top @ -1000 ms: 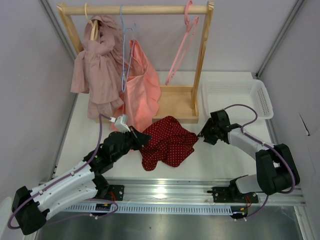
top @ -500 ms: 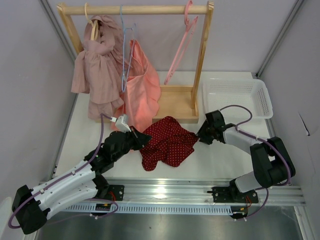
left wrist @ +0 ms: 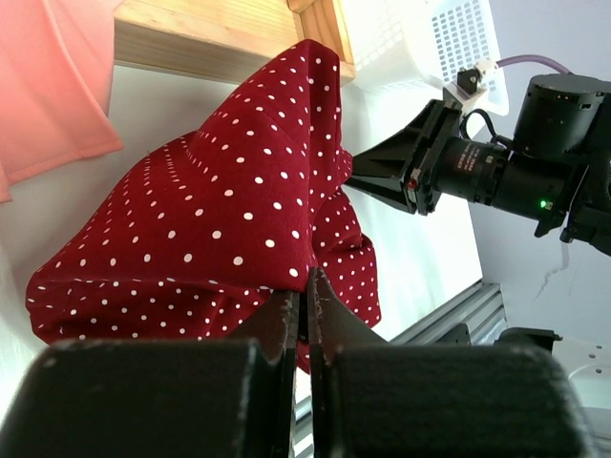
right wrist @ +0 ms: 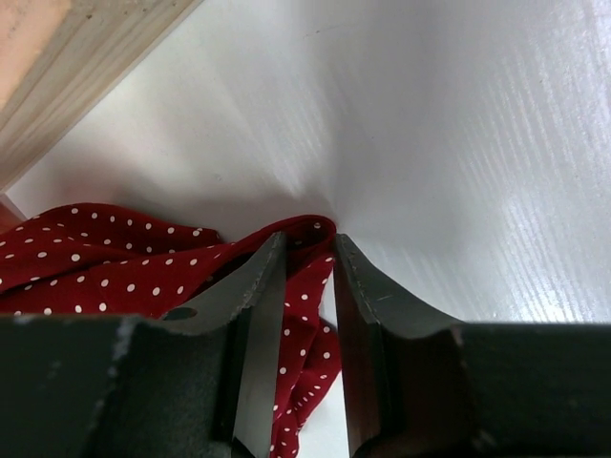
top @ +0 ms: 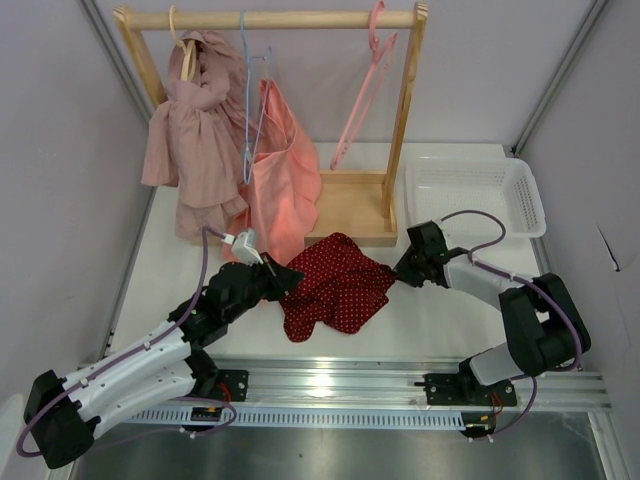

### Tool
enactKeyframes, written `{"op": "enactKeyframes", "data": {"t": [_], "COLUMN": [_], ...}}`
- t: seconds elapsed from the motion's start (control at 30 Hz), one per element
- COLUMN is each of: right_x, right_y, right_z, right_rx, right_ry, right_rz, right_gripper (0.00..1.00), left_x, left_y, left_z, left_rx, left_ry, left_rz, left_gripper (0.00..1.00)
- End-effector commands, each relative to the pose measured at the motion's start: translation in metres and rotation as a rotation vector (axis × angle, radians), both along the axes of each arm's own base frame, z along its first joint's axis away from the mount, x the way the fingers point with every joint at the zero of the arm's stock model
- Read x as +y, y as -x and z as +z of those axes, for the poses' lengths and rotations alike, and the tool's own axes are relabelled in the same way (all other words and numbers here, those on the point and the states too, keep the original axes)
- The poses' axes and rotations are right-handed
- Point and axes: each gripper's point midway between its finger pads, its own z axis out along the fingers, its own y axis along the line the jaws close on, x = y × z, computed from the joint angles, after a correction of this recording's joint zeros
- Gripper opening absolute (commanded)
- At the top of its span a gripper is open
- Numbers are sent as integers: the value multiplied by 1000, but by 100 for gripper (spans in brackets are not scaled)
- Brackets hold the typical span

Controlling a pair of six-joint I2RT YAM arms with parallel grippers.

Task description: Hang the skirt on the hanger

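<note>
The dark red polka-dot skirt point(top: 335, 285) lies bunched on the white table in front of the rack. My left gripper point(top: 290, 280) is shut on its left edge, and in the left wrist view the cloth point(left wrist: 220, 210) rises from the pinched jaws point(left wrist: 305, 286). My right gripper point(top: 397, 272) sits at the skirt's right corner. Its jaws point(right wrist: 308, 250) stand a little apart with a fold of the skirt point(right wrist: 115, 258) between them, not clamped. The pink hanger point(top: 365, 90) hangs bare from the right end of the rack's rail.
The wooden rack point(top: 350, 205) stands just behind the skirt. A salmon-pink garment point(top: 280, 180) on a light blue hanger point(top: 250, 110) and a dusty-pink garment point(top: 195, 140) hang at its left. A white basket point(top: 480, 195) sits at the back right.
My right gripper has slid left to the skirt's right corner and its jaws have narrowed around the cloth. The left arm and the skirt have held still.
</note>
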Motion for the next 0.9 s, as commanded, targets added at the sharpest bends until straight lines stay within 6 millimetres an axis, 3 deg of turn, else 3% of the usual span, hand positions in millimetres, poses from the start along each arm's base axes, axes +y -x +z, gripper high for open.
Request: {"op": "enactKeyframes", "data": {"t": [0.0, 0.23, 0.43, 0.63, 0.7, 0.77, 0.8, 0.87], "right_x": [8, 9, -2, -17, -19, -25, -28, -33], "right_y": [-18, -18, -17, -23, -28, -28, -30, -33], "right_z": [13, 20, 54, 126, 164, 185, 210, 236], "right_rx": [-69, -87, -146, -284, -361, -394, -441, -493], "right_ry": [8, 35, 78, 143, 152, 181, 194, 208], "right_rz": [-25, -32, -33, -7, 11, 19, 25, 26], "right_gripper": [31, 2, 0, 0, 0, 0, 0, 0], "left_x": [-3, -1, 6, 20, 25, 29, 29, 32], "left_y": [-2, -4, -7, -16, -21, -24, -26, -31], "left_z": [14, 22, 30, 66, 88, 94, 111, 122], "left_rx": [-47, -69, -87, -142, -177, -188, -211, -222], "left_ry": [14, 16, 4, -2, 10, -4, 10, 7], "left_rz": [-22, -20, -1, 26, 43, 48, 48, 49], "left_gripper": [0, 0, 0, 0, 0, 0, 0, 0]}}
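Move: The loose right-hand corner of the skirt is right between my open right fingertips, perhaps a centimetre left and a centimetre lower. The front right corner of the rack's base is some 9 cm ahead of that hand, and the white basket about 19 cm ahead and 17 cm to its right. From my left hand, which already holds the skirt's other end, the loose corner is about 8 cm ahead, 22 cm right and 14 cm down. I slide my right hand barely a centimetre left, shut its fingers on the skirt's loose corner and then lift fast, about 19 cm up and slightly forward, while the fingertips swing some 20 degrees up from pointing down. My left hand keeps its pinch and starts up a little later, rising about 8 cm and drifting a few centimetres forward and left. ##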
